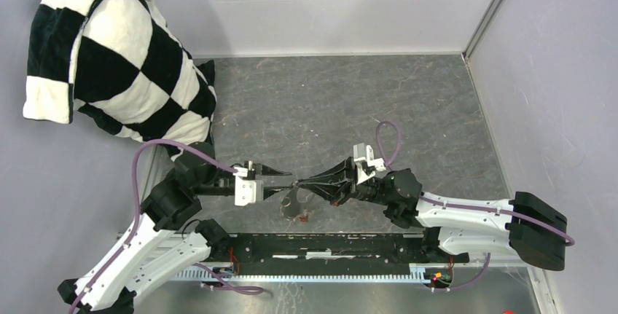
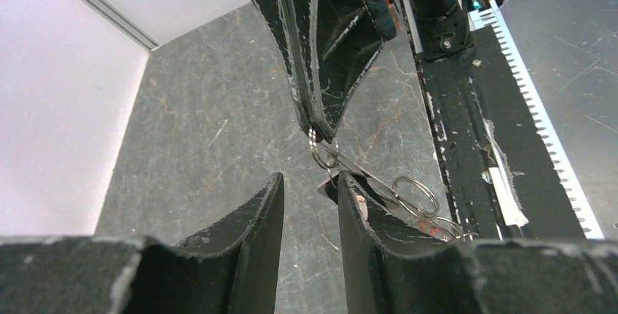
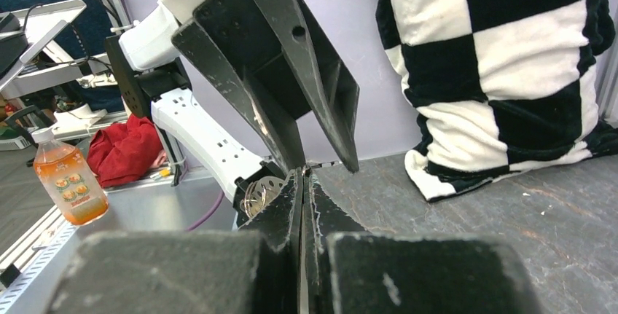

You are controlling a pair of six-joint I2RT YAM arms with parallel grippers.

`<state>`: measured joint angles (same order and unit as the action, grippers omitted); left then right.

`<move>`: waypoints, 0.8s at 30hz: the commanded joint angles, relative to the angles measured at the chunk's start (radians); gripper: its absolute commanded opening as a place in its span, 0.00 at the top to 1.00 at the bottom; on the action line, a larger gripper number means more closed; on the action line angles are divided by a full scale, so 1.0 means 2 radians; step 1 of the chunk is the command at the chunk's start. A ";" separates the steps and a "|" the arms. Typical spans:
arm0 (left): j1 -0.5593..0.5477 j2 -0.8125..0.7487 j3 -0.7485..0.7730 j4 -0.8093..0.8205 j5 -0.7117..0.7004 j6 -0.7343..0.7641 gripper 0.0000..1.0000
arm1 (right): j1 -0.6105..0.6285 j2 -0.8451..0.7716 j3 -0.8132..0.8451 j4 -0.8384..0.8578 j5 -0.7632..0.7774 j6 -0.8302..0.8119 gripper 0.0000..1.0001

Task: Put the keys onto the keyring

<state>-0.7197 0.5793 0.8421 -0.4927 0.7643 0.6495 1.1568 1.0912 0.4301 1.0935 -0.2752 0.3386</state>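
Note:
My right gripper (image 1: 297,181) is shut on a thin silvery keyring (image 2: 323,152) at its very tips, above the grey table. From the ring a wire runs down to more small rings (image 2: 415,194) and a red tag (image 2: 436,230). The bunch of keys (image 1: 291,203) hangs just below the tips. In the right wrist view a silvery perforated piece (image 3: 271,183) with rings shows left of the shut fingers (image 3: 291,205). My left gripper (image 1: 286,183) faces the right one tip to tip and is open with nothing between its fingers (image 2: 262,212). The bunch lies just outside its right finger.
A black-and-white checkered pillow (image 1: 116,59) leans in the back left corner. A black rail with a toothed strip (image 1: 328,248) runs along the near edge between the arm bases. Purple walls (image 1: 554,73) close in the grey table (image 1: 328,103).

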 commanded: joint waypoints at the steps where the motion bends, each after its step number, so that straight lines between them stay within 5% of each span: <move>1: -0.001 0.011 0.018 -0.018 0.031 -0.029 0.62 | 0.002 0.001 0.034 0.020 -0.017 -0.018 1.00; 14: -0.001 0.013 0.019 -0.014 0.040 -0.056 0.70 | 0.002 0.011 0.059 -0.023 -0.035 -0.032 1.00; 20: -0.001 0.011 0.015 -0.026 0.028 -0.039 0.96 | 0.002 0.003 0.070 -0.057 -0.044 -0.045 1.00; 21: -0.001 0.011 0.014 -0.030 0.023 -0.033 0.98 | 0.002 0.000 0.074 -0.074 -0.045 -0.049 0.96; 24: -0.001 0.012 0.012 -0.044 0.010 -0.018 0.98 | 0.002 -0.020 0.099 -0.162 -0.049 -0.079 0.52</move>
<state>-0.7197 0.6033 0.8463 -0.5594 0.8051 0.5842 1.1568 1.1038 0.5274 0.9123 -0.3626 0.2512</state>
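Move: The small split ring of the keyring, already pinched in the right fingertips, lies about 2 cm to the right of the left hand's open fingers, 1 cm back and 1 cm below them. Below it hangs the grey plate, its middle about 1 cm right, 2 cm back and 6 cm below the left hand. The red tag hangs about 3 cm right, 4 cm back and 9 cm below that hand. From the right hand, the ring sits about 1 cm to the left, level and neither ahead nor back. The left hand eases about 1 cm back and 1.5 cm down to the split ring, rolling a little under 10 degrees about its fingers' line, then closes from nearly half open and pinches the ring between its fingertips. Meanwhile the right hand, still shut on the ring, brings it some 1.5 cm left towards the left fingers while rising slightly and then sinking, its fingers tipping down about 5 degrees, and only at the very end opens and lets go with its fingertips left standing around the left ones. ##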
